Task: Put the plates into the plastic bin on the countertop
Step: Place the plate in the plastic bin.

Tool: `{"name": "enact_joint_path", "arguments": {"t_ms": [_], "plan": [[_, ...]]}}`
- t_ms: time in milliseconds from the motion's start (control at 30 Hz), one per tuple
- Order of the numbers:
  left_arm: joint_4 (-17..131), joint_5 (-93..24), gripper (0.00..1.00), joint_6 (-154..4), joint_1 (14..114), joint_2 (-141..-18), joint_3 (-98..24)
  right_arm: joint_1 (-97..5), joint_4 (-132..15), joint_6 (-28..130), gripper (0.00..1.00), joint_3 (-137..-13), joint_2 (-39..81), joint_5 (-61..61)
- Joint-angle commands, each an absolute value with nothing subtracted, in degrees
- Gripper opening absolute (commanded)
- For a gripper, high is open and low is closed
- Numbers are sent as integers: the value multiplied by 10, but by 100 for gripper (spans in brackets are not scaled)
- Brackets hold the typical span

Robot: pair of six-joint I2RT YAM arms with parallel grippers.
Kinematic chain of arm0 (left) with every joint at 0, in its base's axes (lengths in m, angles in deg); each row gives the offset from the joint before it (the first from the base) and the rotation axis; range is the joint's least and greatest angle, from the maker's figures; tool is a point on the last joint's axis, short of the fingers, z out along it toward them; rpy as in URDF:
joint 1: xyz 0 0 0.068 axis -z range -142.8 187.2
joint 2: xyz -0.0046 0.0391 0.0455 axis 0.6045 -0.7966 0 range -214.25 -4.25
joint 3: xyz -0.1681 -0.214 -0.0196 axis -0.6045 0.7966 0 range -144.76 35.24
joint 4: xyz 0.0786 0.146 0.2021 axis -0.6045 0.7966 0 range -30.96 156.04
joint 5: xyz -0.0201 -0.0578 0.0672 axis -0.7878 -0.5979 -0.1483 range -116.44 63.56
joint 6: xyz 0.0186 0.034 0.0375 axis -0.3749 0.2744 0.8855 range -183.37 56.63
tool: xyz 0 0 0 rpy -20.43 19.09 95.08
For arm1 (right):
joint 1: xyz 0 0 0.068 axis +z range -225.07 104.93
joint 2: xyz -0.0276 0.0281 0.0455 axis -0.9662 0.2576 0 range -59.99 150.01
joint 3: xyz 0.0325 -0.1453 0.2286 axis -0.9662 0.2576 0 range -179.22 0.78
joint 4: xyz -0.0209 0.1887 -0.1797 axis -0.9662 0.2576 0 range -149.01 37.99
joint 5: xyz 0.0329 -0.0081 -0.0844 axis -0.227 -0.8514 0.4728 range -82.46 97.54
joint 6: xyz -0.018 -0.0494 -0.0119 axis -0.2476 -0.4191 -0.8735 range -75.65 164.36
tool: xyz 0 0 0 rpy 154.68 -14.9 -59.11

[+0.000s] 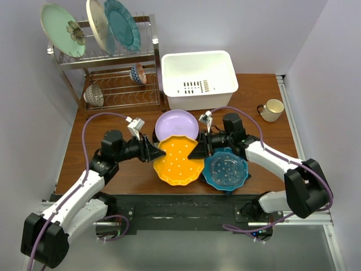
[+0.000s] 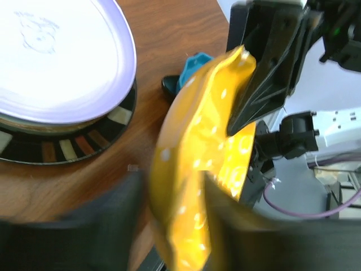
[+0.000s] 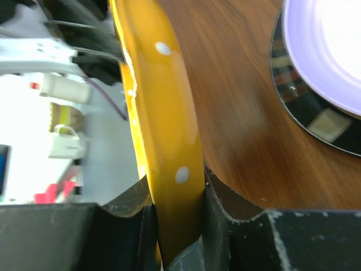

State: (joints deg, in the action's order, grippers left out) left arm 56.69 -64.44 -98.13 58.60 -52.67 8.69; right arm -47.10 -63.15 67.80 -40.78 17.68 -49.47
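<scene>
The orange scalloped white-dotted plate (image 1: pixel 178 161) is tilted above the countertop (image 1: pixel 113 169), between both grippers. My right gripper (image 1: pixel 198 149) (image 3: pixel 176 180) is shut on its right rim, both pads pressed against it. My left gripper (image 1: pixel 153 152) (image 2: pixel 171 178) straddles the left rim, blurred, with a sliver of wood showing between one finger (image 2: pixel 113 220) and the plate (image 2: pixel 197 169). A lilac plate (image 1: pixel 176 125) lies on a dark-rimmed plate (image 2: pixel 84 144) just behind. The blue scalloped plate (image 1: pixel 225 169) lies under my right arm. The white plastic bin (image 1: pixel 197 79) stands at the back.
A chrome wire rack (image 1: pixel 113 84) at the back left holds a mint flower plate (image 1: pixel 62 31), a cream plate (image 1: pixel 96 23) and a teal plate (image 1: pixel 121 22), with small patterned bowls (image 1: pixel 94 96) below. A mug (image 1: pixel 272 109) stands at the right edge.
</scene>
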Motion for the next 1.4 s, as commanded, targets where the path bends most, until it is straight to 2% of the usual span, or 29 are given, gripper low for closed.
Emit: {"name": "enact_joint_path", "arguments": {"t_ms": [0,33,133,467,567,1000,1367], "plan": [[588,-570,67,-955,586,-500,20,-462,-629,660,0,-413,154,-481],[621,-548,76,-949,587,-498,17,-462,-629,661,0,-413,153,-480],[680,-456,83,-932,587,-486,-2,-462,-626,662,0,-414,151,-476],[840,-177,87,-927,587,-506,-55,-462,-592,655,0,-426,132,-437],[866,-141,88,-932,588,-528,-61,-462,-569,655,0,-435,124,-412],[812,-186,88,-912,587,-613,-62,-462,-529,680,0,-491,87,-308],[789,-205,88,-903,587,-635,-60,-463,-493,694,0,-614,152,-262]]}}
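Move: The yellow plate hangs between both grippers, its middle about 7 cm to the left and 5 cm back of the right one. The plastic bin is some 28 cm ahead of the right gripper, level sideways; from the left gripper it lies about 28 cm ahead and 15 cm to the right. The purple plate lies about 10 cm ahead and 8 cm left of the right gripper, 10 cm lower; the blue plate some 9 cm back, 13 cm to the right. Open the left gripper wide to let go of the yellow plate's edge, lift slightly, then swing it out to the left by about 11 cm and forward, sinking as its fingers turn forward and down. Keep the plate pinched in the right gripper: dip about 3 cm, easing right, then carry it up and forward about 6 cm towards the bin, turning clockwise. ##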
